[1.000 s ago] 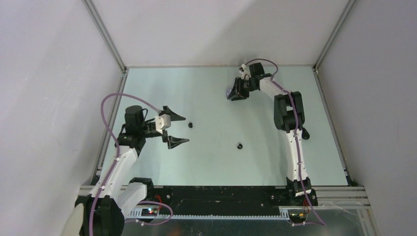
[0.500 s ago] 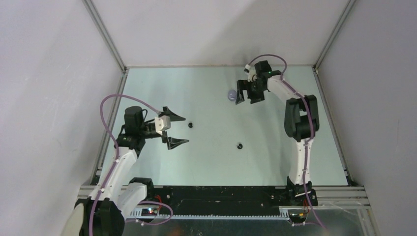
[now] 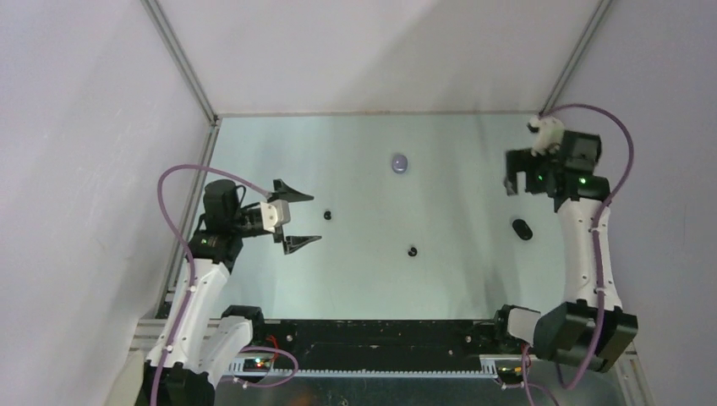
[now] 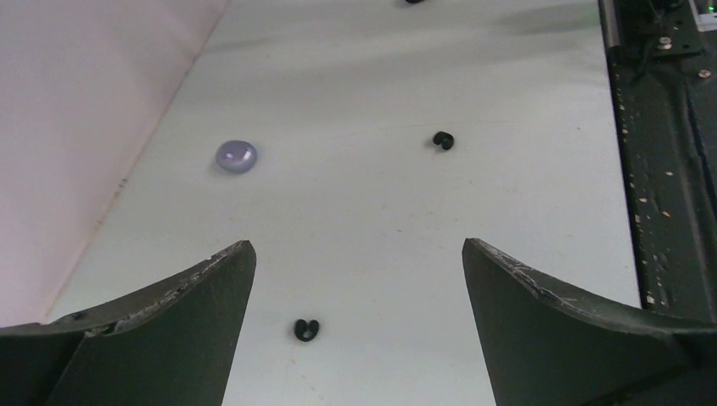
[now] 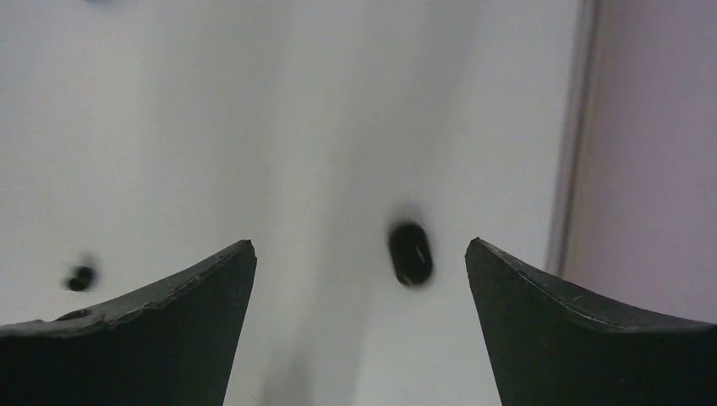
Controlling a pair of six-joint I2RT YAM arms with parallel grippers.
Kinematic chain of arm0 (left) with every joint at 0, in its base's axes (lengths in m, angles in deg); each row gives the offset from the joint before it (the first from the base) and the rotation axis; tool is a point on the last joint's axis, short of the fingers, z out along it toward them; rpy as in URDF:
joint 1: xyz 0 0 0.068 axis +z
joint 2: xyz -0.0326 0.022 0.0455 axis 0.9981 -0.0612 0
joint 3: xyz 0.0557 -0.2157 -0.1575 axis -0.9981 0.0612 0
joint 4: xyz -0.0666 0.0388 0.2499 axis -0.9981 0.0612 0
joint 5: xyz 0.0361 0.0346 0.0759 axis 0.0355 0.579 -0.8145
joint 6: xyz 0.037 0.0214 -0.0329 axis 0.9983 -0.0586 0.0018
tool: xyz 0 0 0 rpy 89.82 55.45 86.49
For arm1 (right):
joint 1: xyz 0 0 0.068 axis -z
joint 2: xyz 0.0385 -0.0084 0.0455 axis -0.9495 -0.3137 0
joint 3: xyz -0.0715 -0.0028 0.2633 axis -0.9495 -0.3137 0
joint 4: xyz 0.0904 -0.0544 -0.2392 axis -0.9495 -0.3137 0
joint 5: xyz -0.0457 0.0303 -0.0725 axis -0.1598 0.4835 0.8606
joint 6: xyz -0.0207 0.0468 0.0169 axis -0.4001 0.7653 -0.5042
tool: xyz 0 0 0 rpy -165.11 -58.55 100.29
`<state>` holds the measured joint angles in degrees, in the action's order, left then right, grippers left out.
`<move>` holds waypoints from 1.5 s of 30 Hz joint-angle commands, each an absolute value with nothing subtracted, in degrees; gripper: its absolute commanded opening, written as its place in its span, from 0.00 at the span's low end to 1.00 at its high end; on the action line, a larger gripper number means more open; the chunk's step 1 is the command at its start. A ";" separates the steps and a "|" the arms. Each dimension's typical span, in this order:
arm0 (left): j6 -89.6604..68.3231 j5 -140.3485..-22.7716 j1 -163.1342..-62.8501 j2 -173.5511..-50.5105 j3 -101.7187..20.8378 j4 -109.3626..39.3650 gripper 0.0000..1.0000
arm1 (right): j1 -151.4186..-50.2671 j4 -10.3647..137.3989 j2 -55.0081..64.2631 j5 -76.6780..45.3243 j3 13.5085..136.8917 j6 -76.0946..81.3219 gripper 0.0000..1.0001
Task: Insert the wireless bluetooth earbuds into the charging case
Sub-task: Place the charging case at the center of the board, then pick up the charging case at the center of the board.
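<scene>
Two black earbuds lie on the pale table: one [image 3: 327, 216] just ahead of my left gripper [image 3: 315, 220], one [image 3: 413, 250] nearer the middle. In the left wrist view the near bud [image 4: 306, 330] sits on the table between the wide-open fingers of the left gripper [image 4: 357, 245], the other bud [image 4: 443, 140] farther off. A glossy lavender rounded case [image 3: 399, 162] rests alone at the far middle, seen also as the lavender case [image 4: 236, 156]. A black oval case [image 3: 522, 229] lies at the right; my right gripper [image 3: 524, 186] hovers open beyond it, the black case [image 5: 411, 253] ahead of the right gripper [image 5: 359, 245].
White walls with metal frame rails [image 3: 182, 72] close in the table on the left, back and right. The right wall [image 5: 643, 169] stands close beside my right gripper. A black base rail [image 3: 372, 334] runs along the near edge.
My right gripper opened and let go of the lavender case, which stays at the far middle. The right arm swung away to the far right. The left arm barely shifted.
</scene>
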<state>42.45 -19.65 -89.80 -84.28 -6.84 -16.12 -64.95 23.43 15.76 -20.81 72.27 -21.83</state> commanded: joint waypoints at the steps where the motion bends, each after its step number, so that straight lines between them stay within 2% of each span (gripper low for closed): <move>1: 49.70 -22.66 -89.41 -83.95 -13.64 -6.47 0.99 | -52.94 19.44 13.84 -18.86 64.87 -30.38 0.99; 6: 56.57 -22.15 -89.48 -84.18 -15.57 2.22 0.99 | -43.96 18.89 7.07 -20.83 64.44 -30.63 0.95; 13: 59.05 -19.90 -89.43 -84.64 -13.85 2.47 0.99 | -41.06 23.58 -2.79 -19.62 58.29 -30.08 0.98; 19: 65.48 -22.46 -89.46 -85.42 -16.71 11.20 0.99 | -43.48 28.46 -8.72 -17.90 56.37 -28.99 0.98; 25: 66.94 -29.81 -89.43 -84.71 -18.31 18.17 1.00 | -46.85 32.70 -12.02 -16.57 55.59 -28.82 0.98; 35: 61.48 -32.76 -88.77 -82.78 -15.08 12.35 0.99 | -53.13 40.09 -19.21 -10.56 55.72 -28.92 0.90; 39: 61.02 -32.36 -88.61 -82.26 -14.19 11.28 0.99 | -54.37 40.43 -19.92 -9.04 56.37 -30.10 0.83; 42: 60.65 -31.85 -88.60 -81.56 -13.55 10.44 0.99 | -54.80 39.20 -20.01 -8.48 56.82 -30.86 0.69; 45: 60.74 -31.12 -88.60 -81.08 -13.17 10.33 0.99 | -54.84 37.52 -18.94 -8.28 56.95 -31.64 0.60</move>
<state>61.71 -32.48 -89.17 -82.54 -13.79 12.05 -54.92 40.32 -15.06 -14.52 59.66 -28.52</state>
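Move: The black case lies on the table about 10 cm right of the right hand, 3 cm back and 23 cm below it. At that same depth, the purple charging case is some 16 cm ahead and 25 cm left of this hand, and the nearer black earbud about 10 cm back and 24 cm left. From the left hand, the black case is roughly 57 cm right, 10 cm ahead and 22 cm down. Swing the open right gripper down some 23 cm, rightward about 12 cm and back 8 cm, tipping the fingers steeply down, to reach the table just behind the black case. Then slide it forward low with the fingers either side of the case until the tips are slightly beyond it, and start closing, about a third. Let the left hand drift a little left and down, fingertips dipping, still open. ##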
